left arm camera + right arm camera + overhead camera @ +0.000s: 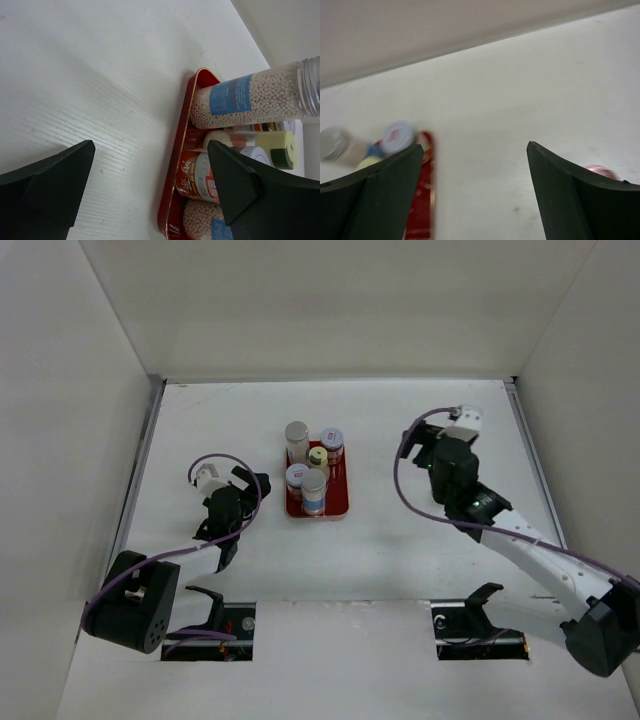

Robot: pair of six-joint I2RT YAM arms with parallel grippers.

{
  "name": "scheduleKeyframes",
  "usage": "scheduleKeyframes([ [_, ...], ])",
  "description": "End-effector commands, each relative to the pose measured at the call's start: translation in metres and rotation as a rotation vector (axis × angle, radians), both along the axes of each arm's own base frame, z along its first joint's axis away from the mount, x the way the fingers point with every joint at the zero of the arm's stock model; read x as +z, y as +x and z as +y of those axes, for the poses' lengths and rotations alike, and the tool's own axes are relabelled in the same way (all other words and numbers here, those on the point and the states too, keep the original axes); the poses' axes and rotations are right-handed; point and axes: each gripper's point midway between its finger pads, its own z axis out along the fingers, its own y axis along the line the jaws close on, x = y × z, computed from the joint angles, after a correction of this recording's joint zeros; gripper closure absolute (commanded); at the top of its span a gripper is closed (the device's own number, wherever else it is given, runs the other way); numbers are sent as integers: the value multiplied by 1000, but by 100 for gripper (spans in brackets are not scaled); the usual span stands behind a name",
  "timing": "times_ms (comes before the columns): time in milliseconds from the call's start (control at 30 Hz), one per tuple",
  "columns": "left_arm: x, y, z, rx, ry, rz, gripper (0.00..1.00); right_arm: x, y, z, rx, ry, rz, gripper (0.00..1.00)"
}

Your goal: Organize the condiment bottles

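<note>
Five condiment bottles stand in the red tray (340,502): a silver-capped one (297,432), a white-and-red-capped one (332,438), a yellow-capped one (318,455), a white-capped one (296,476) and another silver-capped one (314,480). My left gripper (245,505) is open to the left of the tray, with bare table between its jaws (151,146). Its view shows the tray rim (182,150), a blue-labelled bead bottle (250,100) and a red-labelled jar (197,175). My right gripper (428,455) is open right of the tray, holding nothing (475,146). A pink cap (600,171) peeks from behind its right finger.
White walls close in the table on the left, back and right. Two dark cut-outs (210,625) (478,625) sit by the arm bases at the near edge. The right wrist view is blurred; the tray (422,200) lies at its lower left.
</note>
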Motion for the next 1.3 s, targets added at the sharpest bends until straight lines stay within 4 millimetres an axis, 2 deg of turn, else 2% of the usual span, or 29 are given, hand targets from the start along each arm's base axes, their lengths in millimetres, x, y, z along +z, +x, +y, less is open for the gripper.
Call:
scheduleKeyframes([
  [0, 21, 9, -5, -3, -31, -73, 0, -28, 5, -80, -276, 5, 55, 8],
  [67, 20, 8, -6, -6, -30, -71, 0, -50, 9, -114, -376, -7, 110, 7],
  [133, 21, 8, -6, -8, -30, -71, 0, -71, 13, -134, -428, -22, 165, 7],
  [167, 20, 8, -6, -8, -30, -68, 0, -81, 15, -137, -434, -30, 193, 6],
  [300, 21, 8, -7, -9, -33, -72, 0, -110, 22, -138, -432, -61, 272, 7],
  [467, 19, 8, -7, -12, -32, -66, 0, -134, 26, -133, -422, -66, 328, 15],
  [600, 18, 8, -7, -10, -31, -64, 0, -147, 28, -131, -422, -67, 360, 28],
  [700, 17, 8, -8, -14, -32, -60, 0, -150, 30, -128, -411, -68, 374, 45],
  [767, 19, 8, -8, -13, -34, -66, 0, -145, 31, -126, -409, -65, 360, 55],
  [867, 17, 8, -6, -8, -31, -61, 0, -119, 34, -97, -334, -40, 289, 62],
  [1000, 20, 9, -5, -4, -33, -68, 0, -76, 38, -31, -156, 6, 184, 62],
  [1067, 18, 9, -4, 1, -30, -64, 0, -65, 38, 8, -50, 38, 156, 61],
  [1267, 21, 9, -3, 3, -31, -71, 0, -50, 44, 94, 173, 152, 122, 61],
])
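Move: The pink-capped bottle, last one outside the tray, stands about 13 cm to the right of the right hand, 2 cm ahead and some 19 cm below. The red tray's middle lies about 21 cm left of that hand and 4 cm ahead; in it the yellow-lidded bottle stands 20 cm left and 4 cm ahead, the label-topped jar 16 cm left and 9 cm ahead. From the left hand the pink-capped bottle is roughly 54 cm right and 3 cm back. The pink-capped bottle is what the right hand swings right to, about 14 cm, then sinks some 16 cm over, its fingers tipping down and turning clockwise. The fingers close from wide open and pinch its upper part; the hand then carries it back left towards the tray by nearly 20 cm, rising about 8 cm and turning back counter-clockwise. ##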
